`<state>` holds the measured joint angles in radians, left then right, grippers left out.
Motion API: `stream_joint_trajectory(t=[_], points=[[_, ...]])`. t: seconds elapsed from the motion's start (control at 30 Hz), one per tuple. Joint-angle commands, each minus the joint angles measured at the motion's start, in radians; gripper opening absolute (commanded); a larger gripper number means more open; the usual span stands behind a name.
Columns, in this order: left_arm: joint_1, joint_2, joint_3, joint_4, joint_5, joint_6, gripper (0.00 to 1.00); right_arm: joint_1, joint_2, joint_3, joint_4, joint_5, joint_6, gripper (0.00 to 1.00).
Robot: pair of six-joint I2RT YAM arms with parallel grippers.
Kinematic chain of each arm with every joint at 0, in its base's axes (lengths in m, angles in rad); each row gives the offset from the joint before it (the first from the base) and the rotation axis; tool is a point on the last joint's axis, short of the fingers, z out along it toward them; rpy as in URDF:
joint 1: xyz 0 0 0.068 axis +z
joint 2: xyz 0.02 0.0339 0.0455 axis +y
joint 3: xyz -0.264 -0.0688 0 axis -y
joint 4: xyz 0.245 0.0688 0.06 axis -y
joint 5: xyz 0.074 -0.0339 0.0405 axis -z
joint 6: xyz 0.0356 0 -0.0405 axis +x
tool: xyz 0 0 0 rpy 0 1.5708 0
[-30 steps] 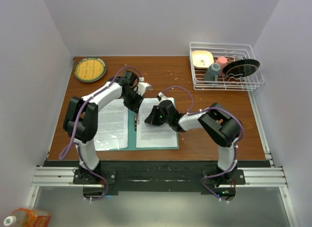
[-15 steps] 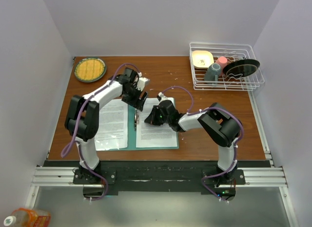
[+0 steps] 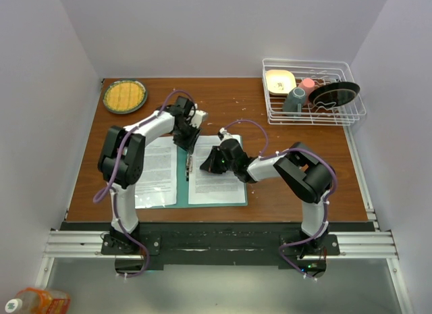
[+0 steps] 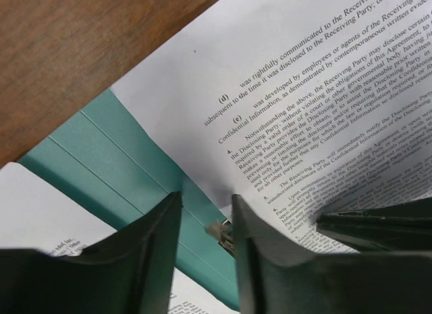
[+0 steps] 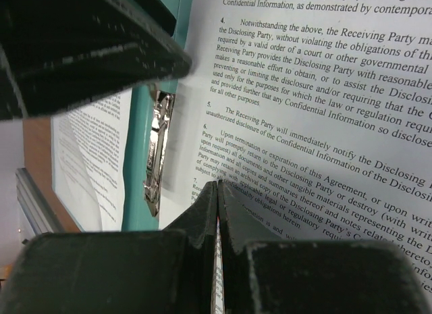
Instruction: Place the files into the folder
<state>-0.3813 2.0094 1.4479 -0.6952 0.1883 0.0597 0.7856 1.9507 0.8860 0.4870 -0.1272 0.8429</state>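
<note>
The teal folder [image 3: 182, 194] lies open on the table, with the files as printed sheets on its left half [image 3: 155, 173] and right half [image 3: 217, 187]. My left gripper [image 3: 190, 141] is at the far end of the spine. In the left wrist view it [image 4: 206, 216] stands open over the teal spine [image 4: 121, 159], and the end of the metal clip [image 4: 223, 230] shows between the fingers. My right gripper [image 3: 208, 164] is shut, its tips [image 5: 217, 184] resting on the right sheet [image 5: 324, 125] beside the clip [image 5: 156, 148].
A white wire dish rack [image 3: 314, 91] with a plate, cups and a black dish stands at the back right. A round yellow plate [image 3: 124, 96] sits at the back left. Walls close in the table on three sides.
The left gripper's jaws opened wide and then narrowed, staying at the far end of the spine while the left arm's elbow shifted a little. The right arm has not moved.
</note>
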Motion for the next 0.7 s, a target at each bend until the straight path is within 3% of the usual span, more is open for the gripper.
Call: stream_joint_trajectory(t=[0.0, 0.13, 0.67], points=[[0.002, 0.02, 0.045, 0.007, -0.001, -0.011, 0.26, 0.012, 0.102, -0.073, -0.301, 0.054, -0.05, 0.0], [-0.001, 0.019, 0.04, 0.002, -0.001, -0.008, 0.17, 0.012, 0.1, -0.074, -0.304, 0.055, -0.05, 0.0], [-0.001, -0.141, -0.017, -0.081, 0.059, 0.043, 0.16, 0.012, 0.12, -0.067, -0.32, 0.06, -0.044, 0.0]])
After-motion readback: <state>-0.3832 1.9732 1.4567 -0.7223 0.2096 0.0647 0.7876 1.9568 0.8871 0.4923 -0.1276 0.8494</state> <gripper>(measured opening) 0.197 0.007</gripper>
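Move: The metal fastener's lever, at the far end of the folder's spine, is already between the left gripper's open fingertips; the fastener's middle lies about 5 cm back, 1 cm lower. The right-hand file's middle is some 7 cm back and 10 cm to the right, the left-hand file's about 8 cm back and 13 cm to the left, both about 2 cm below. From the right fingertips the lever is roughly 6 cm ahead and 5 cm left, 1 cm up. Shut the left fingers on the fastener's lever, easing down about half a centimetre as they close, and pinch it. Hold there briefly, then draw the lever up some 2 cm away from the folder's spine, the wrist kept as it is. Leave the right gripper still, closed, its tips resting on the right-hand file. ##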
